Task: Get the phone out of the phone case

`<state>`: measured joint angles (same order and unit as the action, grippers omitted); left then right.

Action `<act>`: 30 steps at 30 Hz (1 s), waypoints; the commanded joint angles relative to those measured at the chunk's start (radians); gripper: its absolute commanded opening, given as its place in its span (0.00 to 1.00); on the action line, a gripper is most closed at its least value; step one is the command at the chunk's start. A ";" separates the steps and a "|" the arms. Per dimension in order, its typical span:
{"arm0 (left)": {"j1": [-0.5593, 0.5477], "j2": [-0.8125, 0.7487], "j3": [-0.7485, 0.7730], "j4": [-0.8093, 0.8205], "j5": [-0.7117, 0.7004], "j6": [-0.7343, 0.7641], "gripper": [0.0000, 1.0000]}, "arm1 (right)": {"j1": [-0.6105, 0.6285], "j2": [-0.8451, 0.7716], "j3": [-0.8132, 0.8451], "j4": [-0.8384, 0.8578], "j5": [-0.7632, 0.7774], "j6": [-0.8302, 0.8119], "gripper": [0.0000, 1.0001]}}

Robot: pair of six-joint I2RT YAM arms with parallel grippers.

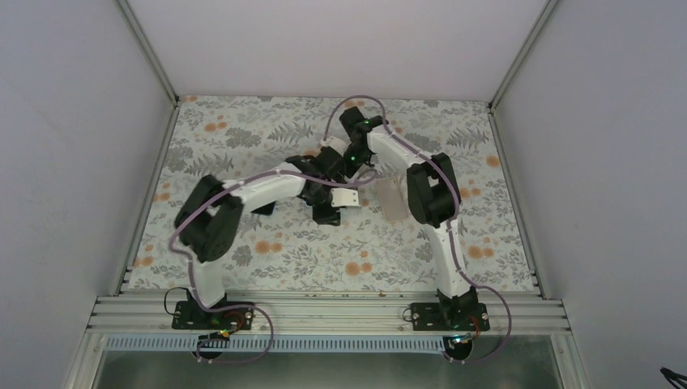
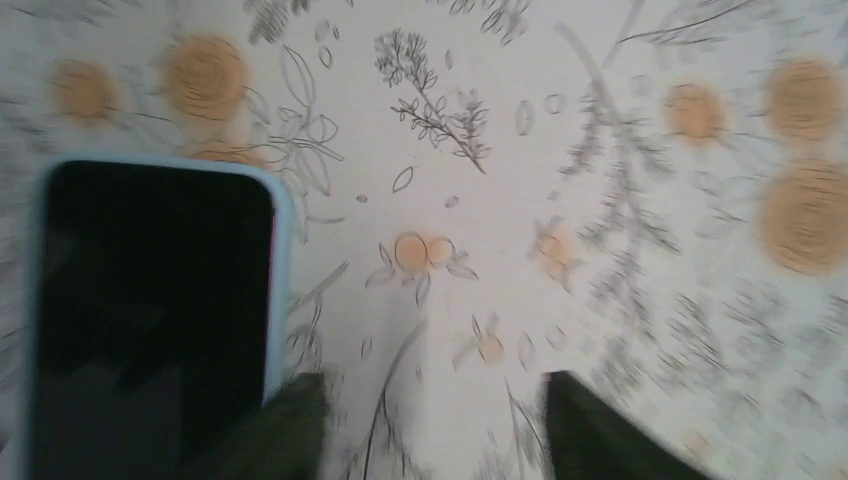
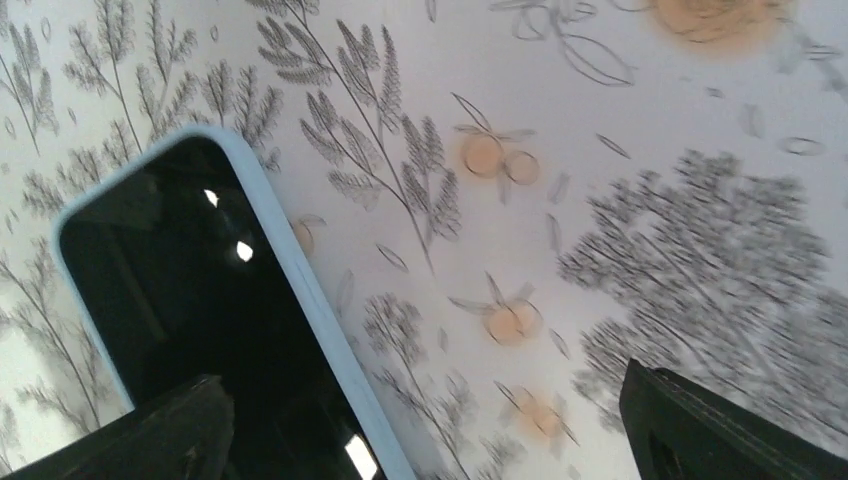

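Note:
The phone (image 2: 150,320) lies flat on the flowered tablecloth with its black screen up, inside a light blue phone case (image 2: 281,260) whose rim runs round it. In the left wrist view it fills the lower left. My left gripper (image 2: 432,392) is open just to its right, with one fingertip (image 2: 285,420) at the case's edge and only cloth between the fingers. In the right wrist view the phone (image 3: 200,300) and the case rim (image 3: 300,280) slant across the left. My right gripper (image 3: 420,385) is open wide, its left finger (image 3: 180,420) over the screen. From above, the phone (image 1: 393,198) is hidden beneath the wrists.
The flowered cloth (image 1: 267,251) covers the whole table. Grey walls and aluminium posts (image 1: 150,49) close it in on three sides. Both arms lean in and cross near the table's middle, with their cables looping over them.

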<state>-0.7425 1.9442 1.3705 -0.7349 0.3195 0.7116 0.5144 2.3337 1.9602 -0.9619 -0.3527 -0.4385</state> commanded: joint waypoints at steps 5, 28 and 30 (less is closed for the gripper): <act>0.093 -0.384 -0.072 -0.056 -0.018 0.064 1.00 | -0.033 -0.166 -0.186 0.051 0.086 -0.292 1.00; 0.633 -0.520 -0.264 0.549 0.060 -0.204 1.00 | 0.119 -0.211 -0.348 0.173 0.150 -0.473 1.00; 0.638 -0.516 -0.274 0.558 0.061 -0.204 1.00 | 0.119 -0.203 -0.349 0.183 0.161 -0.473 1.00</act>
<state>-0.1226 1.4193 1.1080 -0.2268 0.3386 0.5362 0.6277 2.1094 1.5887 -0.7757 -0.2180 -0.8906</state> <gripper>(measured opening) 0.999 0.997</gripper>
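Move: The blue-cased phone lies lengthwise left to right: its middle is about 6 cm back and 4 cm left of the right gripper, some 3 cm below. The empty tan case is about 7 cm back and 16 cm right of the right gripper. From the left gripper, the blue-cased phone is roughly 8 cm ahead and 1 cm right, 3 cm lower, and the bare phone some 9 cm ahead and 19 cm left. Keep the right gripper wide and low; swing it some 5 cm right, then back and left again, net about 6 cm back, turning it roughly 30 degrees counter-clockwise to line its fingers up across the blue-cased phone's width. Meanwhile open the left gripper fully and clear it up, left and forward, turning it counter-clockwise and tipping its fingers forward. ##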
